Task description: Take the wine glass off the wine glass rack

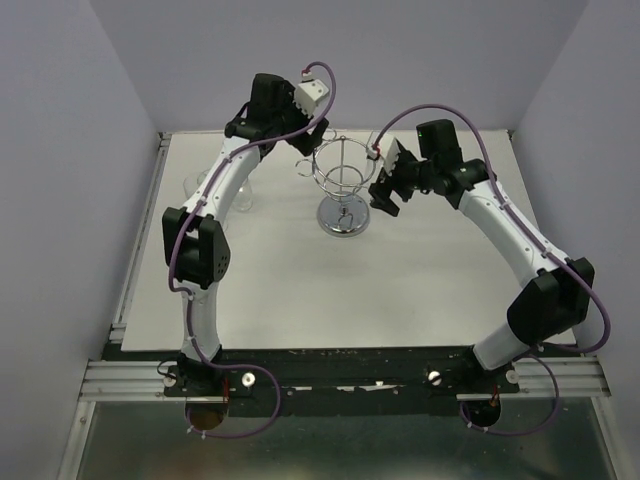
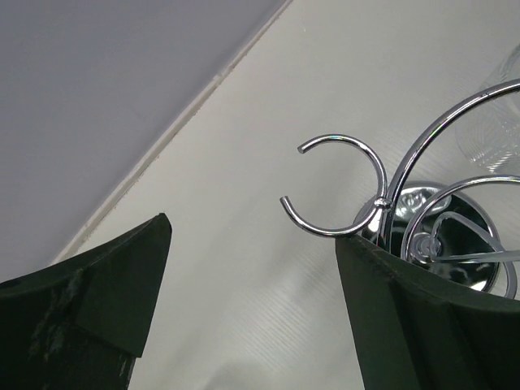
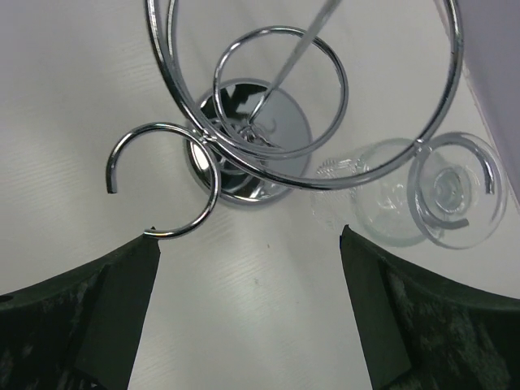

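Observation:
The wine glass rack [image 1: 343,185] stands mid-table, chrome with a round mirrored base [image 3: 280,162]. I see a glass on one of its loop hooks [image 2: 382,175]. Two clear wine glasses [image 1: 246,200] [image 1: 194,184] stand on the table left of the rack, partly behind my left arm. The rack's glass shows in the right wrist view [image 3: 394,203] and at the left wrist view's edge [image 2: 496,114]. My left gripper [image 1: 308,145] [image 2: 252,231] hangs open at the rack's back left, nothing between its fingers. At the rack's right side, my right gripper [image 1: 383,190] [image 3: 249,237] is open and holds nothing.
The white table [image 1: 300,290] is walled at the back and on both sides. A metal rail [image 1: 130,300] runs along its left edge. Both arm bases sit on the black bar [image 1: 340,375] at the near edge.

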Motion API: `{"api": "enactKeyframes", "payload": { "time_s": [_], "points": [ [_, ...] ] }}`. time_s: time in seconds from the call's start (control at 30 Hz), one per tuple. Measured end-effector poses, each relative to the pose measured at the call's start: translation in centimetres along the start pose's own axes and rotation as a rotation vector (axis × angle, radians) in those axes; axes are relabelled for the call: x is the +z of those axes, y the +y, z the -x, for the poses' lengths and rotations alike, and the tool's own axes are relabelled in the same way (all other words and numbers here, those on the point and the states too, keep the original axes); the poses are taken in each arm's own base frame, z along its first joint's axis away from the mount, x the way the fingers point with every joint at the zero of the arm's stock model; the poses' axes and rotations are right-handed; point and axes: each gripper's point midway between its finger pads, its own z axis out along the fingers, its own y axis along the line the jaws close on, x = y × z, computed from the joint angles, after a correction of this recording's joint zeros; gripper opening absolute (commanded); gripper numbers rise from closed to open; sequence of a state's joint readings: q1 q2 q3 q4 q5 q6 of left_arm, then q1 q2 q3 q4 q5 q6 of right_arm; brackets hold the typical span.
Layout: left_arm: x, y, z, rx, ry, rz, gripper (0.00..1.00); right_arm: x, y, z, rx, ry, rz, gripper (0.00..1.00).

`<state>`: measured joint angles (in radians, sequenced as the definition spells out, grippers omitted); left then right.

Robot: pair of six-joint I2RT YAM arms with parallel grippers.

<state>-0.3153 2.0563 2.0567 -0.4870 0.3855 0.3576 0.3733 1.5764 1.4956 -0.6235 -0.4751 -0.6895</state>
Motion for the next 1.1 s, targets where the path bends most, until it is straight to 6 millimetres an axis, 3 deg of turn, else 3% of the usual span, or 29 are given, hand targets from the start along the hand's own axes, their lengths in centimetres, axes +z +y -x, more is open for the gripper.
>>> {"api": "enactKeyframes", "payload": {
  "time_s": [0.23,0.47,0.63,0.77,0.9,1.03,1.1],
  "points": [
    [1.2,0.3,0.7,-0.028,-0.03,0.006,0.99,1.0,2.5,1.6,-0.02,-0.017,0.053,0.99],
    [1.2,0.6,1.3,-0.078,-0.045,0.027,0.99,1.0,2.7,1.6,0.023,-0.016,0.053,1.0],
    [0.4,2.6,1.6,-0.099,-0.059,0.078,0.99,0.3,2.6,1.6,0.006,-0.006,0.035,1.0],
    [-1.3,5.1,1.4,-0.128,-0.065,0.128,0.99,-1.8,2.2,2.5,-0.013,-0.031,-0.002,1.0],
    [-4.4,6.5,1.4,-0.154,-0.069,0.171,0.99,-4.1,0.4,2.6,0.038,-0.075,-0.044,0.99],
    [-7.9,5.5,2.4,-0.135,-0.088,0.174,0.99,-6.6,-3.3,1.3,0.161,-0.198,-0.09,1.0],
    [-9.2,4.6,3.3,-0.102,-0.107,0.161,0.99,-8.1,-5.0,-0.7,0.215,-0.267,-0.162,1.0]
  ]
}}
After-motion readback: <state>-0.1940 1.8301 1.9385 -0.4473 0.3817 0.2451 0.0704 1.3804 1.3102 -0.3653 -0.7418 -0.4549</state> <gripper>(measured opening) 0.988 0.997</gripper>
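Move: The last wine glass hangs upside down on the rack's right side, about 13 cm ahead of the right hand and hardly to its left, its middle some 5 cm lower; the near hook is only 3 cm ahead and 3 cm left. From the left hand the wine glass lies roughly 12 cm right and 2 cm back, some 6 cm lower, with the far hook about 1 cm ahead and 2 cm right. Both open grippers finish turning the rack clockwise by its empty hooks, the right hand nudging the near hook about 3 cm left and slightly back while the left one edges a centimetre or so forward and right at the far hook. Then both come free without closing: the right rises some 5 cm and swings about 10 cm right with its left side rolling up nearly 20 degrees, while the left lifts and goes left, each by about 8 cm, drawing back at the last. ##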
